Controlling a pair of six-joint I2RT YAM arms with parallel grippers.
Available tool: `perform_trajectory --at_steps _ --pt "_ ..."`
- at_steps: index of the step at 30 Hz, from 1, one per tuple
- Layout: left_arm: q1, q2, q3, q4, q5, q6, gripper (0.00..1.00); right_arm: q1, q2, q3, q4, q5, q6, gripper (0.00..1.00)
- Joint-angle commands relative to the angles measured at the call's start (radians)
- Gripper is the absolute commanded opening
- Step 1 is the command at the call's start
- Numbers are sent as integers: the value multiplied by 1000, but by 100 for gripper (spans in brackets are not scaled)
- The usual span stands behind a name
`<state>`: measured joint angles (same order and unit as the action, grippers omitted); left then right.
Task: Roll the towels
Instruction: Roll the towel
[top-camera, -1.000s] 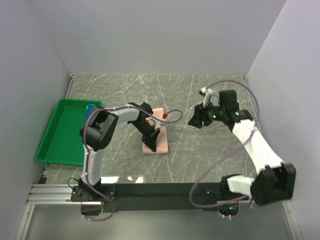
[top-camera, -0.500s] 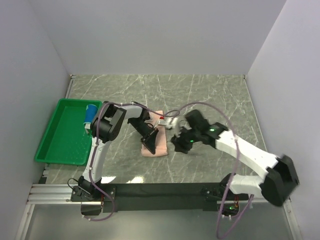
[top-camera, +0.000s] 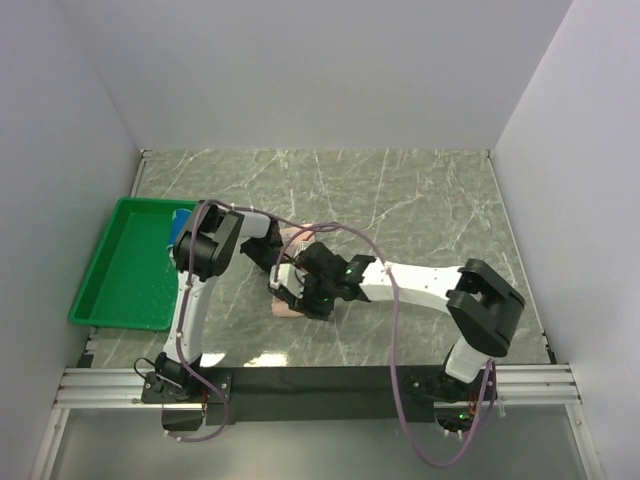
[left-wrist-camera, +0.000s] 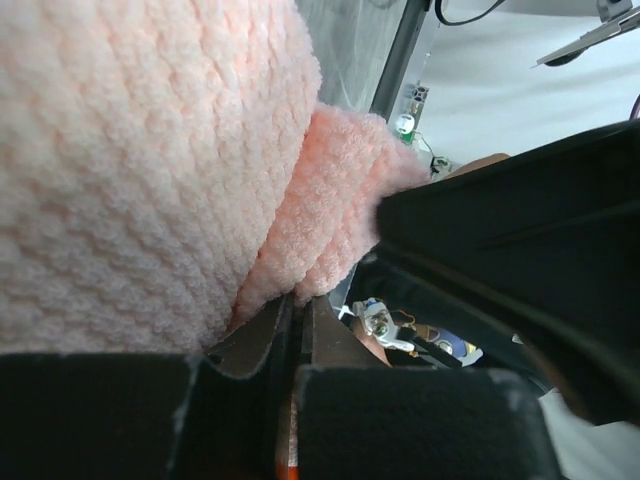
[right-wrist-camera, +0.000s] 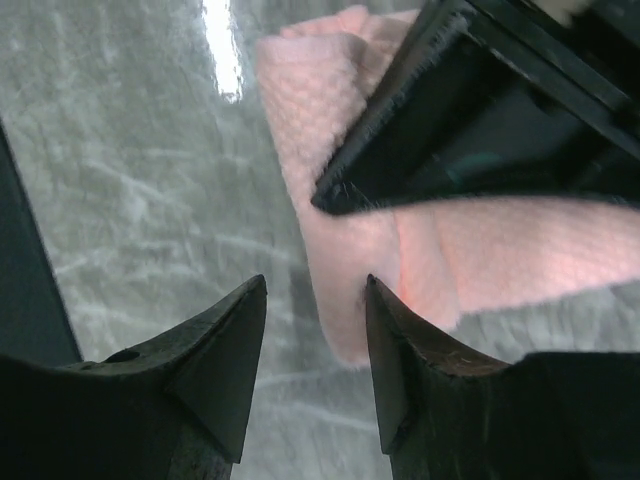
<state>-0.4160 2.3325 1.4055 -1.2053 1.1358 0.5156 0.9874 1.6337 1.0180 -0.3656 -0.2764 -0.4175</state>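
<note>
The pale pink towel (top-camera: 284, 308) lies on the marble table near the middle, mostly covered by both grippers. My left gripper (top-camera: 283, 283) is shut on a folded edge of the pink towel (left-wrist-camera: 150, 170), with the pinch showing at its tips (left-wrist-camera: 300, 300). My right gripper (top-camera: 312, 298) hovers right beside it, open. Its fingertips (right-wrist-camera: 255, 295) straddle the near corner of the pink towel (right-wrist-camera: 345, 270) without touching it. A blue towel (top-camera: 186, 213) peeks out in the tray behind the left arm.
A green plastic tray (top-camera: 115, 270) sits at the left edge of the table. The left gripper's black finger (right-wrist-camera: 450, 110) crosses just above the right jaws. Grey walls enclose the table on three sides.
The right arm has swung from the right side of the table over to the pink towel, its jaws narrowing slightly. The left gripper stayed shut on the towel and drew it slightly nearer.
</note>
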Motion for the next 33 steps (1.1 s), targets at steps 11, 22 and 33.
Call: perform_trajectory --at_steps 11,22,33 --pt "109 -10 -97 118 -263 136 22 37 218 136 60 -12 23 0" --pt "296 -225 -90 78 -222 233 41 -49 310 257 -160 -288 55 0" --pt "520 -437 52 -36 -209 342 43 -134 457 427 -321 -472 135 0"
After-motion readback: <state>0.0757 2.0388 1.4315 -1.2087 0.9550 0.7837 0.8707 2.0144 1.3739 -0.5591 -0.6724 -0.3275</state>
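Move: The towel's rolled near end lies crosswise just in front of the robot, its middle about 6 cm left of the right hand, level with it fore and aft and some 2 cm lower. The left hand is still closed on that roll near its middle. The towel's flat part stretches out beyond, centred roughly 10 cm ahead and 5 cm left of the right hand. The blue towel in the tray is about 28 cm left and 16 cm ahead of the left hand. The right fingers pinch shut on the right end of the towel roll after reaching about 4 cm left and dipping 2 to 3 cm; keeping hold, they turn some 25 degrees forward about the roll's length. The left hand slides left, opens and lets go of the roll, then withdraws left and forward towards the tray, rising 5 cm and tipping its fingers upward. ##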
